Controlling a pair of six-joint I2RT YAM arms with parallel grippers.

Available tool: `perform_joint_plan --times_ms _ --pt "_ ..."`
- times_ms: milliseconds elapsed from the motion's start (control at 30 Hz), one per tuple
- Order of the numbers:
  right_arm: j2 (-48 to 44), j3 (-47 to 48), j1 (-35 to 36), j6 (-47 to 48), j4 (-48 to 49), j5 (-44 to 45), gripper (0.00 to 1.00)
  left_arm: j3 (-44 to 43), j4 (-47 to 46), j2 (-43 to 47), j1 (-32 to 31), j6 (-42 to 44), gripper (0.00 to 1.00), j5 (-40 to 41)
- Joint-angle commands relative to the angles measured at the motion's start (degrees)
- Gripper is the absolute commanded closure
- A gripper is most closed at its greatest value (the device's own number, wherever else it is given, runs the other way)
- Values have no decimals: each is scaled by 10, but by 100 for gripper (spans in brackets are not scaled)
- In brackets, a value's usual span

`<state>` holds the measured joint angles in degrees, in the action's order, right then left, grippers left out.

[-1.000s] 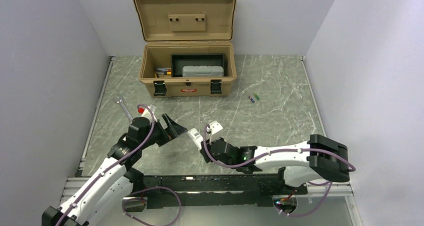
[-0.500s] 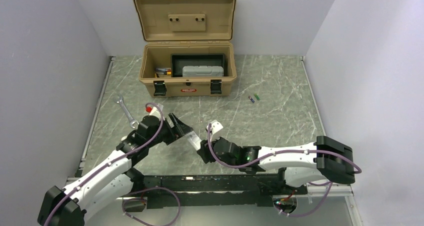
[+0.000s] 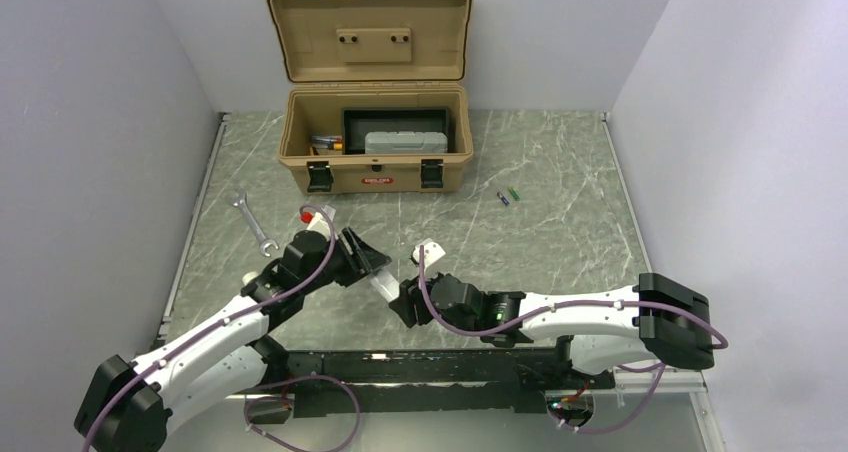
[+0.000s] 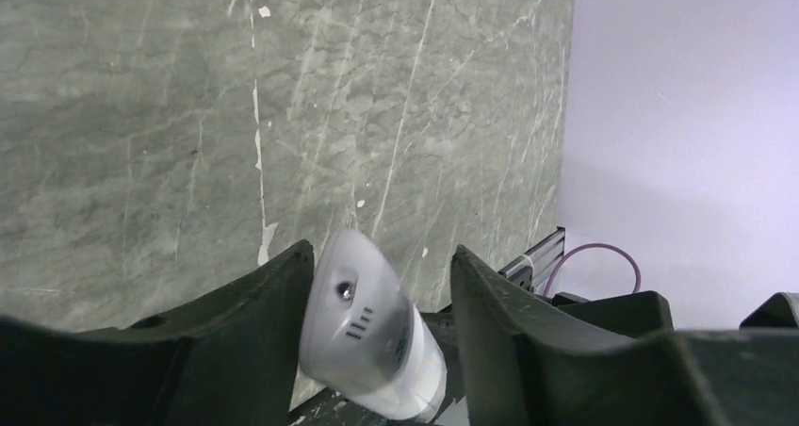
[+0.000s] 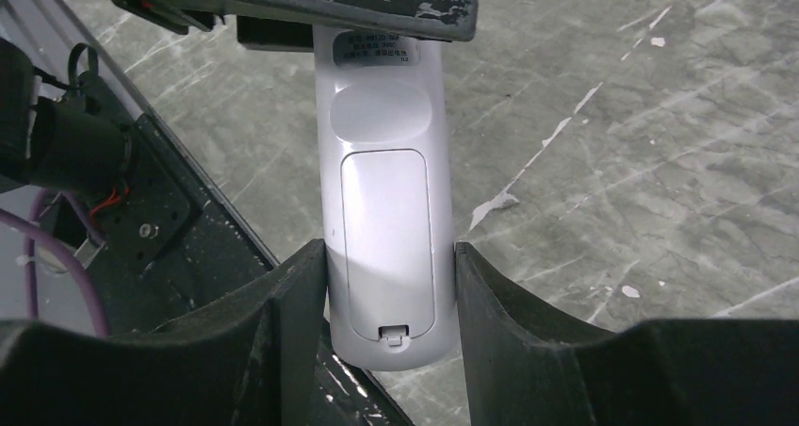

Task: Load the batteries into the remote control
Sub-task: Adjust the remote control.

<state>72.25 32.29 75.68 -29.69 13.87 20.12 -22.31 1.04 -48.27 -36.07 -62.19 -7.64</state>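
Note:
The white remote control [image 3: 385, 287] hangs above the table between the two arms. My right gripper [image 3: 398, 297] is shut on its lower end. In the right wrist view the remote control [image 5: 386, 247] shows its back, cover in place, clamped between both fingers of the right gripper [image 5: 388, 256]. My left gripper [image 3: 378, 269] straddles the far end. In the left wrist view the remote control [image 4: 372, 341] touches one finger of the left gripper [image 4: 382, 256], with a gap to the other. The batteries, one purple [image 3: 503, 199] and one green [image 3: 514, 193], lie on the table at the right.
An open tan toolbox [image 3: 373, 152] stands at the back with a black tray and a grey case inside. A silver wrench [image 3: 252, 224] lies on the table to the left. The black rail [image 3: 420, 367] runs along the near edge.
My left arm has swung right to the remote's far end and its jaws have narrowed around it. The right arm has risen slightly, still holding the remote.

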Motion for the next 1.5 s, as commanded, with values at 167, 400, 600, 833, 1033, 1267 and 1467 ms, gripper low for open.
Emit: perform_joint_plan --times_ms 167,400,600,833,1033,1267,1467 --pt "-20 10 -2 0 59 -19 66 -12 -44 -2 -10 -11 67 9" --pt "-31 6 -2 -5 53 7 65 -12 -42 -4 -14 -14 96 10" --pt "-39 12 -1 30 65 -24 27 -11 -43 -4 -16 -4 100 12" --pt "-85 11 -26 37 74 -63 9 18 -75 11 -17 18 100 7" --pt "-152 -54 -147 -42 121 -253 10 48 -140 61 -16 62 100 -17" --pt "-191 -118 -231 -83 159 -443 11 58 -281 76 -16 90 100 -118" --pt "-188 -148 -235 -120 252 -506 11 53 -376 41 -17 63 100 -183"
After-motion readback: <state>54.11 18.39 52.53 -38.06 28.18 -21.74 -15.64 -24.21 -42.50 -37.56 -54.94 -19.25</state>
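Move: The remote control, already held at its battery-cover end in the right fingers, has its middle about 4 cm ahead of the right hand, 2 cm left and 1 cm up. From the left hand, whose part-open fingers straddle the far end, that middle is about 4 cm back, 2 cm right and 1 cm down. The batteries lie roughly 13 cm ahead of the left hand, 26 cm right and 12 cm below; the wrench is about 8 cm ahead, 24 cm left and 12 cm down. The left fingers close on the remote's far end and pinch it; only then do the right fingers open and let go of the cover end. The right hand rises forward and to its right, peaking about 8 cm up, then swings back and sinks slightly, tips levelling and turning counter-clockwise. Late on, the left hand lifts the remote some 7 cm, drifting right and back, its fingers tilting up and turning clockwise. ##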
